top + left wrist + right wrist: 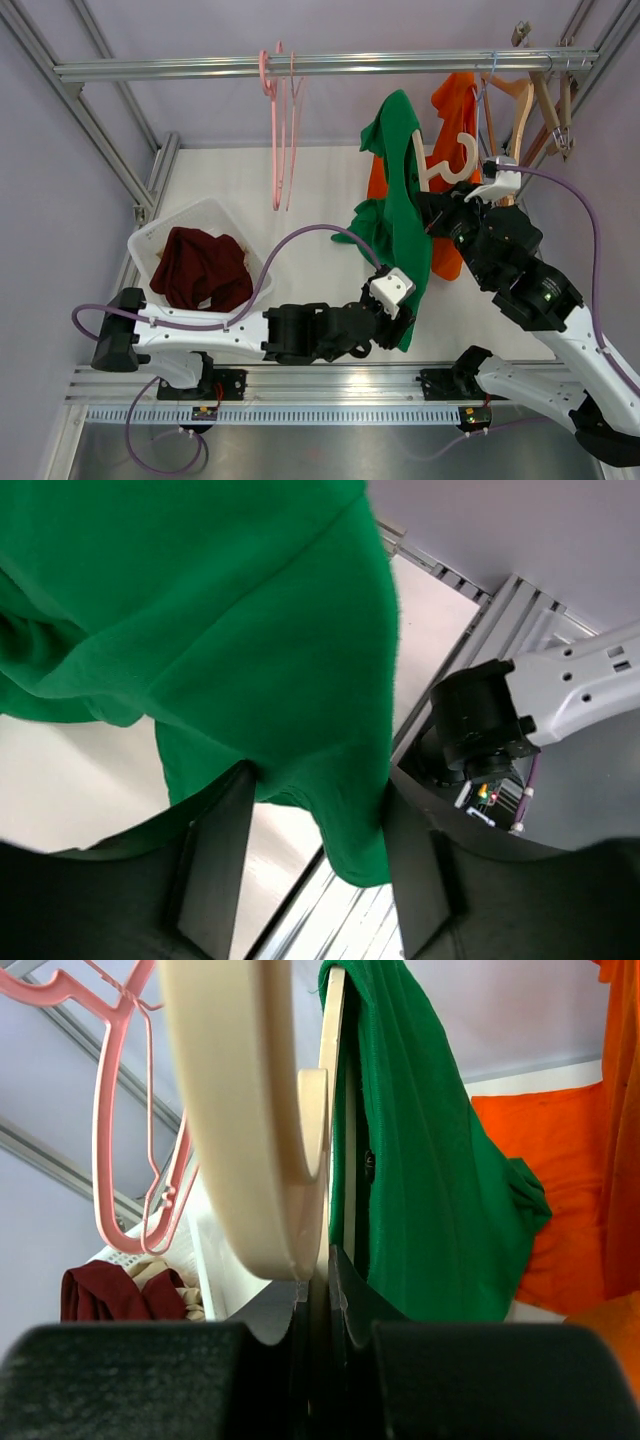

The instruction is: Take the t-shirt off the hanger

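A green t-shirt (400, 215) hangs on a cream hanger (443, 166) held off the rail. My right gripper (432, 212) is shut on the hanger's thin body; the right wrist view shows the jaws pinched on the hanger (240, 1110), with the shirt (420, 1160) draped just right of them. My left gripper (404, 318) is at the shirt's lower hem. In the left wrist view its fingers (215, 860) stand wide apart, and a fold of the green shirt (220, 630) hangs down between them without being pinched.
A white basket (215, 207) at the left holds a maroon garment (200, 268). Pink hangers (280, 130) hang from the metal rail (320, 65). An orange garment (455, 110) and wooden hangers (530, 100) hang at the right, close behind the right arm.
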Available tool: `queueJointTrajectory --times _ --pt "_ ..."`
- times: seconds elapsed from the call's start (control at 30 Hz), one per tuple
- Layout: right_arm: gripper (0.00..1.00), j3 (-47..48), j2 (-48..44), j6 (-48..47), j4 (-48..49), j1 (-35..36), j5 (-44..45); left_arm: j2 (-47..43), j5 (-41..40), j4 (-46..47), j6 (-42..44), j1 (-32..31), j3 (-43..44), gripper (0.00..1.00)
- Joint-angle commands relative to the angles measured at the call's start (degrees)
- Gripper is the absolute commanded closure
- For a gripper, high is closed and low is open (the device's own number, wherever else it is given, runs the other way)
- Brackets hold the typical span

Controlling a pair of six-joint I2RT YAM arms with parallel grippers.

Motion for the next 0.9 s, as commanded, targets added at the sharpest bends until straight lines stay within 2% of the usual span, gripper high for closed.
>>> queueJointTrajectory --times 0.0,0.07,0.1,0.13,0.3,0.6,0.73,0.87 --pt "1.00 0.71 -1.67 1.35 5.30 0.83 -0.15 -0.31 -6.23 6.64 0.91 -0.13 0.76 0.51" --pt "1.00 0.63 -1.76 1.44 5.65 0.83 -0.59 -0.39 -5.97 7.78 1.52 -0.13 0.23 0.62" --pt "1.00 0.54 -1.76 1.44 5.91 0.83 -0.68 -0.39 -5.70 7.96 1.70 -0.13 0.06 0.75" --pt "1.00 0.62 -1.67 1.44 6.17 0.92 -0.77 -0.13 -5.27 8.05 1.79 -0.22 -0.03 0.99" --pt "1.00 2.38 -0.53 -0.05 7.75 0.83 -0.50 -0.13 -3.59 7.96 2.32 -2.41 -3.27 1.00" --pt "1.00 6.77 3.16 -4.36 15.74 0.83 -0.07 0.92 0.28 9.19 -6.82 -5.48 -13.30 1.00" --pt "1.00 12.22 4.66 -5.59 12.51 0.75 -1.11 1.54 -2.09 7.44 -7.96 -7.07 -15.06 1.00" --pt "1.00 16.52 1.94 -6.91 7.86 0.83 -2.88 -2.15 -5.44 5.42 -8.58 -7.07 -18.57 1.00"
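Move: The left hand's open fingers straddle the green t-shirt's lower hem, about 2 cm to its right and 1 cm ahead; the hanger's gripped part is some 15 cm ahead, 3 cm right and 13 cm higher. From the right hand, holding that hanger, the t-shirt's body is about 5 cm ahead, 5 cm left and 8 cm lower. The orange shirt is some 18 cm ahead and 5 cm right, 8 cm lower. Left fingers pinch the hem and pull down about 9 cm, somewhat back; right lifts the hanger 4 cm. ##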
